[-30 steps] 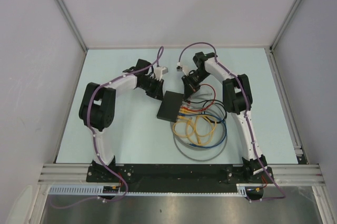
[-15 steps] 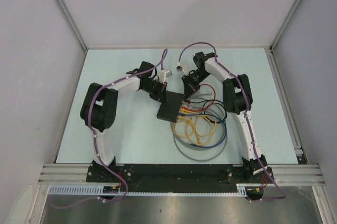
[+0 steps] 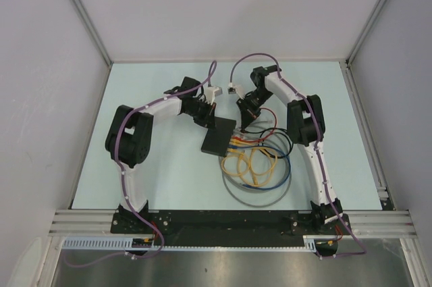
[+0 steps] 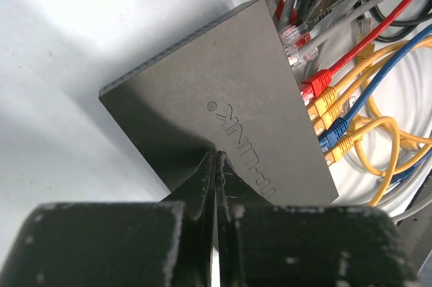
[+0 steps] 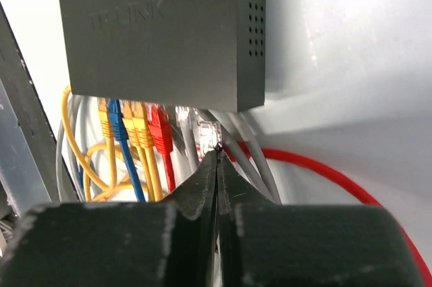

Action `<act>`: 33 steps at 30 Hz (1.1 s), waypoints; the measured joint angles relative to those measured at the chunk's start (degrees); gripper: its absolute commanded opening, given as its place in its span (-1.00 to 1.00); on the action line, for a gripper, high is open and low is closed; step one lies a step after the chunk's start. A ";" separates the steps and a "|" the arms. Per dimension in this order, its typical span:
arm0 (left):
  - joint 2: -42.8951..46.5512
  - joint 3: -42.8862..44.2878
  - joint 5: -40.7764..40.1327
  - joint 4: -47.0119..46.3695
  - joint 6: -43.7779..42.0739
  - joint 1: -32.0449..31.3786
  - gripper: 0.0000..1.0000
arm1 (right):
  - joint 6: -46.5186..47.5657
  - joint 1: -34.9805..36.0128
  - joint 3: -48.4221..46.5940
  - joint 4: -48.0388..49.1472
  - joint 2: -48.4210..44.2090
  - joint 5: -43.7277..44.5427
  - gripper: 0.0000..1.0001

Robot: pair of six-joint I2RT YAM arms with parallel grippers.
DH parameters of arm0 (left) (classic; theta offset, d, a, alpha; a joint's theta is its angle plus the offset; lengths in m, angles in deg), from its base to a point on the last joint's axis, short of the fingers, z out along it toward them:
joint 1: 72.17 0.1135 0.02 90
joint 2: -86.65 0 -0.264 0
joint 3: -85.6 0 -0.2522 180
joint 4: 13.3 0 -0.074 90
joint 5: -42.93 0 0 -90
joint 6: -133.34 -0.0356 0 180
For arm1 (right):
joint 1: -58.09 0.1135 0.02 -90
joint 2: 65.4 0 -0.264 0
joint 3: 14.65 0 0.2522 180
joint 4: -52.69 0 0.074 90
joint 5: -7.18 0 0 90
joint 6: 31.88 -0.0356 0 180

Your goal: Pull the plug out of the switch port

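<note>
The switch [image 3: 217, 140] is a flat black box lying mid-table, with its row of plugged sockets facing right. In the left wrist view my left gripper [image 4: 216, 154] is shut, its tips resting on top of the switch [image 4: 223, 91] near the printed logo. My right gripper [image 5: 217, 152] is shut as well, and its tips touch the back of a clear plug [image 5: 207, 132] seated in the switch [image 5: 162, 37]. Beside that plug sit a red plug [image 5: 159, 132], yellow plugs [image 5: 138, 123] and a blue plug [image 5: 116, 118]. From above, the left gripper [image 3: 211, 122] and right gripper [image 3: 244, 123] flank the switch's far end.
Loops of yellow, blue, red and grey cable [image 3: 260, 165] lie on the table right of and in front of the switch. A red cable [image 5: 324, 172] curves past my right fingers. Grey cables [image 5: 253, 159] run beside the clear plug.
My left gripper has swung right onto the switch's top and closed. The right gripper has stayed at the plugs, shifting only slightly.
</note>
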 measured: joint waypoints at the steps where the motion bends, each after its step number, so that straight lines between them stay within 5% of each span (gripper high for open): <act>1: -0.02 0.00 -0.04 -0.11 0.00 -0.02 -1.00 | 0.26 0.00 0.13 -0.13 -0.17 0.39 -1.00; 8: -0.02 0.00 -0.15 -0.28 0.00 -0.07 -1.00 | 1.27 -0.09 0.87 -0.98 -1.79 1.60 -1.00; 12: -0.02 0.00 -0.15 -0.33 0.00 -0.09 -1.00 | 1.05 -0.11 1.86 -1.07 -4.98 1.90 -0.11; 18: -0.02 0.00 -0.15 -0.48 0.22 -0.09 -1.00 | -0.59 -1.14 11.43 2.69 -18.51 2.62 0.42; 26: -0.26 0.37 -0.20 -0.72 0.85 -0.13 -1.00 | -4.68 -9.14 31.98 12.11 -38.86 10.01 0.52; 33: -1.49 1.88 0.04 -0.87 1.97 -0.31 -1.00 | -7.43 -16.92 45.53 16.06 -42.05 16.22 0.45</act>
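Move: The black cable's plug is right at the right hand's fingertips, barely 1 cm to their left, by the switch's port side. From there the switch's middle is about 8 cm left and 3 cm back, the red plug roughly 3 cm back and 1 cm left, the black cable loop some 12 cm right and 3 cm back. The left hand has the switch's middle about 2 cm back, 1 cm right and just below; the plug is around 7 cm right and 2 cm ahead. The right fingertips come free of the plug; after a slight draw to the right, the hand climbs steeply by about 12 cm while the fingers open wide, then swings right over the black cable loop and sinks again, ending some 17 cm to the right and 5 cm back. The shut left fingertips stay resting on top of the switch, creeping barely 1 cm forward-right late on. ##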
